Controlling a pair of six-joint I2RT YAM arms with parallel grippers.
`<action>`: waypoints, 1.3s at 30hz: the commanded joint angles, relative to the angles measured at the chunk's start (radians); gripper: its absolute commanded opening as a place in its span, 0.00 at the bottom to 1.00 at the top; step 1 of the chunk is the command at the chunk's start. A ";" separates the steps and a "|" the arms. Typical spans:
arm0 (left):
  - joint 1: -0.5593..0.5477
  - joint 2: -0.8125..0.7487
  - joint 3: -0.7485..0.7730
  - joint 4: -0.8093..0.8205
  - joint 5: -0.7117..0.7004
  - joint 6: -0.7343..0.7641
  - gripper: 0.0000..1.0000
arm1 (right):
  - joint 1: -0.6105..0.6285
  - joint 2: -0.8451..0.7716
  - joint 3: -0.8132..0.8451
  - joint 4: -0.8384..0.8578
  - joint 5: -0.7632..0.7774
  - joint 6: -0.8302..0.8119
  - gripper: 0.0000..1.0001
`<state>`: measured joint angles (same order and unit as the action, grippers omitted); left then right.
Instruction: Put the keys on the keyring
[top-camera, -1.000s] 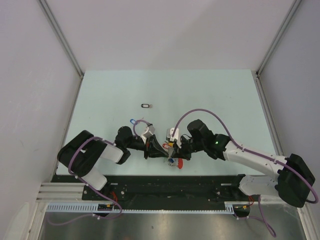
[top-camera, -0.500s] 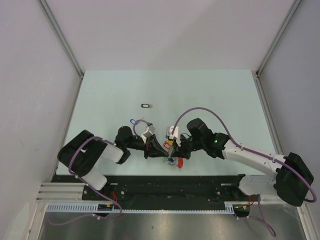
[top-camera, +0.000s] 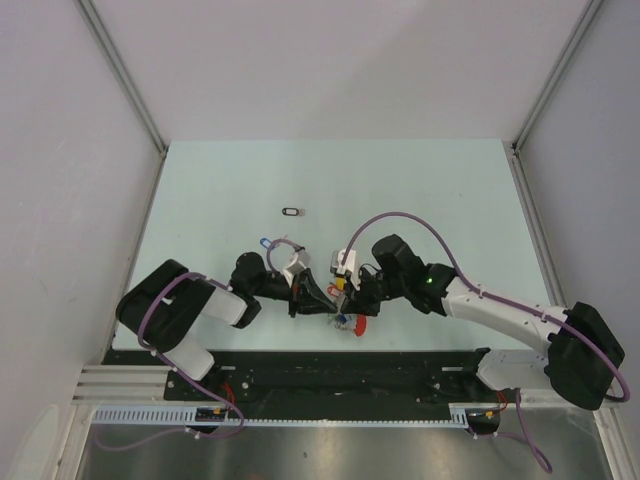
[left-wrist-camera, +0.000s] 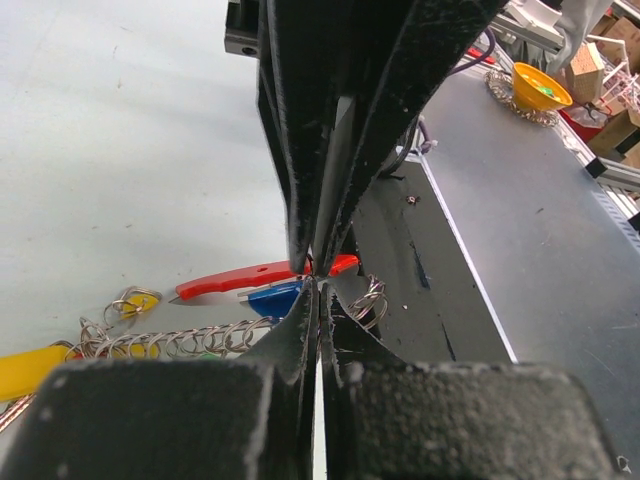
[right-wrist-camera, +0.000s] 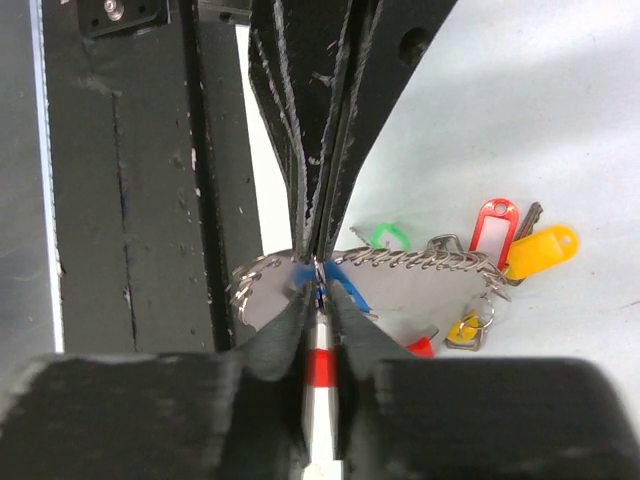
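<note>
The keyring (top-camera: 345, 318) lies near the table's front edge: a chain of silver rings (right-wrist-camera: 420, 260) with a red band (left-wrist-camera: 240, 280) and red (right-wrist-camera: 495, 228), yellow (right-wrist-camera: 540, 252) and green (right-wrist-camera: 388, 237) tags. My left gripper (top-camera: 320, 298) and right gripper (top-camera: 348, 296) meet tip to tip over it. The left gripper (left-wrist-camera: 317, 285) is shut on a thin wire of the ring. My right gripper (right-wrist-camera: 320, 283) has its fingers a hair apart, pinching a sliver of silver metal by a blue tag (right-wrist-camera: 345, 288). Two more keys lie apart: a blue-tagged key (top-camera: 265, 241) and a black-tagged key (top-camera: 292, 211).
A black rail (top-camera: 330, 365) runs along the table's near edge just in front of the keyring. White walls stand on the left, right and far sides of the pale green table (top-camera: 420, 200).
The right arm's forearm has crept slightly left. Both grippers stay tip to tip over the keyring, and the loose keys have not moved.
</note>
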<state>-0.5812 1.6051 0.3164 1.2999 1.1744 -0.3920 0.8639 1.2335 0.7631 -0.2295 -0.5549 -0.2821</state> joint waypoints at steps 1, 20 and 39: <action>-0.003 0.004 0.009 0.424 -0.031 0.002 0.00 | -0.005 -0.015 0.061 0.072 0.013 0.011 0.18; 0.018 0.003 -0.040 0.424 -0.107 0.038 0.00 | -0.114 -0.131 -0.119 0.102 0.162 0.194 0.33; 0.075 0.026 0.110 0.089 -0.453 0.143 0.00 | -0.141 -0.111 -0.145 0.171 0.208 0.285 0.42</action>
<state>-0.5156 1.6367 0.3340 1.2976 0.8215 -0.3401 0.6914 1.1568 0.6189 -0.0834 -0.3763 -0.0067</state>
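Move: The keyring, a grey coil-edged loop still held in the left hand's shut tips, has its middle about 4 cm below those tips, 1 cm ahead and 2 cm to the right. From the right tips, almost touching them, it lies 1 cm ahead, 1 cm right and 4 cm below. From the right hand, the blue tag hangs about 4 cm below and 1 cm back; the yellow tag is 5 cm ahead, 3 cm below; the ring's red bar is 2 cm back, 3 cm right, 5 cm below. The blue-tagged key is let go at the keyring's edge as the right fingers open to a wide gap; that hand lifts slightly, then draws off forward, to its right and down, some 8 cm in all, turning about 25 degrees clockwise. The left fingers stay shut on the ring, wait nearly still, then sweep it forward about 9 cm with a shallow dip, turning counter-clockwise. ##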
